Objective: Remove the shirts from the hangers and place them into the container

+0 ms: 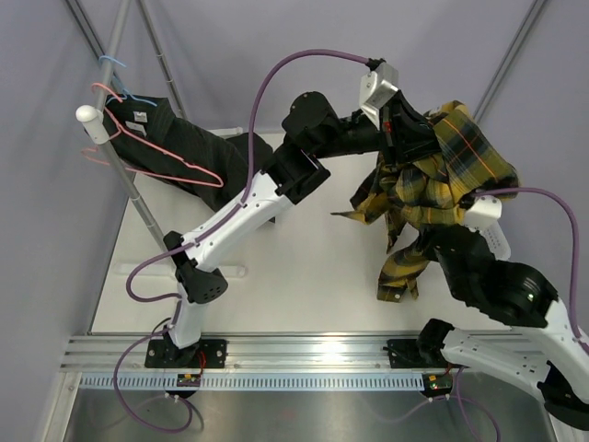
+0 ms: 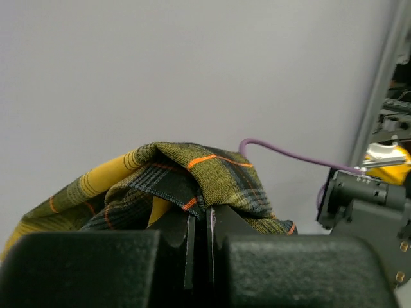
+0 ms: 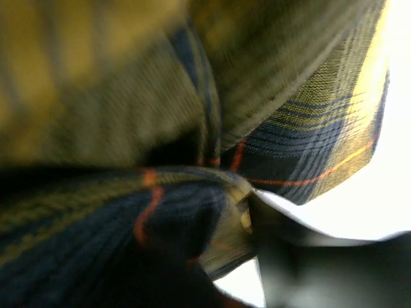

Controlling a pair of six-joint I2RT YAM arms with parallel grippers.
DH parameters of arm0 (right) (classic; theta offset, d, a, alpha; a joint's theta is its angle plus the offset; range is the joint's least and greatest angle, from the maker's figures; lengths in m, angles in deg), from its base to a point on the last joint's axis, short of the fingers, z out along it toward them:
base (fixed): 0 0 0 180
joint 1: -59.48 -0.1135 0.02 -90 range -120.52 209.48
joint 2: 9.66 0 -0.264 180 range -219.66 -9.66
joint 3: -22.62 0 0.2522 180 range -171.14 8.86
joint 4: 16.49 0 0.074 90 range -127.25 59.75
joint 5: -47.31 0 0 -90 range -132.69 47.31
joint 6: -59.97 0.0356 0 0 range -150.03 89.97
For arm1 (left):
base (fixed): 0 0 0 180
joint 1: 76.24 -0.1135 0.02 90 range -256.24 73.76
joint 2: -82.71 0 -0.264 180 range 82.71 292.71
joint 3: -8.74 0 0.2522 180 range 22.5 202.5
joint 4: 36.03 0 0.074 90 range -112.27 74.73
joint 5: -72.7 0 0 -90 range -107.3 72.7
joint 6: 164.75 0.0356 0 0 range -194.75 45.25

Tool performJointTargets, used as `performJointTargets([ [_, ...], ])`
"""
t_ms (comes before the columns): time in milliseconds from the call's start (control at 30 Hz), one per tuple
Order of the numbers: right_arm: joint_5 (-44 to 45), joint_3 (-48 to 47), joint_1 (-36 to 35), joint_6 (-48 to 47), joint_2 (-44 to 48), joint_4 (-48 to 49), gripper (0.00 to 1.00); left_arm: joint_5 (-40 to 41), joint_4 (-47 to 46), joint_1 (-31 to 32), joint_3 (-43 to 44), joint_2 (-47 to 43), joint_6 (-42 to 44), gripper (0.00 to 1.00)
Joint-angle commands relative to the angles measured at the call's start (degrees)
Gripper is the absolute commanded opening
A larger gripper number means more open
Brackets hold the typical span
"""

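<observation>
The yellow-and-black plaid shirt hangs bunched in the air at the right, its tail trailing down to the table. My left gripper is shut on its upper folds; in the left wrist view the plaid cloth comes up out of the closed left gripper. My right gripper is pushed into the shirt from below. Blurred plaid cloth fills the right wrist view and presses against one dark finger; the other is hidden. The black shirt hangs on a light blue hanger at the upper left. The container is partly in view behind my right gripper.
A grey rail pole with a white end cap crosses the upper left and carries the light blue hanger and a pink hanger. The white table lies below, with grey walls around it. An aluminium rail holds both arm bases.
</observation>
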Motion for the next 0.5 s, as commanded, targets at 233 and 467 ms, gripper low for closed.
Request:
performJointTargets([
  [233, 26.07, -8.84, 1.98, 5.85, -11.30, -2.31, 0.26, -20.85, -16.94, -7.33, -0.18, 4.07, -25.91, 0.00],
  [467, 31.71, -13.60, 9.35, -8.12, -14.74, 7.68, 0.18, -26.49, -22.12, -7.51, 0.08, 8.98, -36.90, 0.00],
])
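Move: The left gripper already holds the plaid shirt aloft; its container lies about 20 cm ahead, 20 cm to the right and some 50 cm below that hand, with the shirt's bulk 5 cm right and 13 cm under it. From the half-closed right gripper, the shirt's middle is roughly 3 cm ahead, 5 cm left and 12 cm above, a lower fold already between its fingers; the container sits about 20 cm ahead, 9 cm right and 27 cm below. Close the right fingers on the lower fold of the plaid shirt and carry it up about 6 cm, out to the right nearly as far and a little forward, swinging the wrist some 25 degrees clockwise. Keep the left gripper shut on its part and lower it about 5 cm, easing forward first and then slightly back while turning about 20 degrees clockwise. ##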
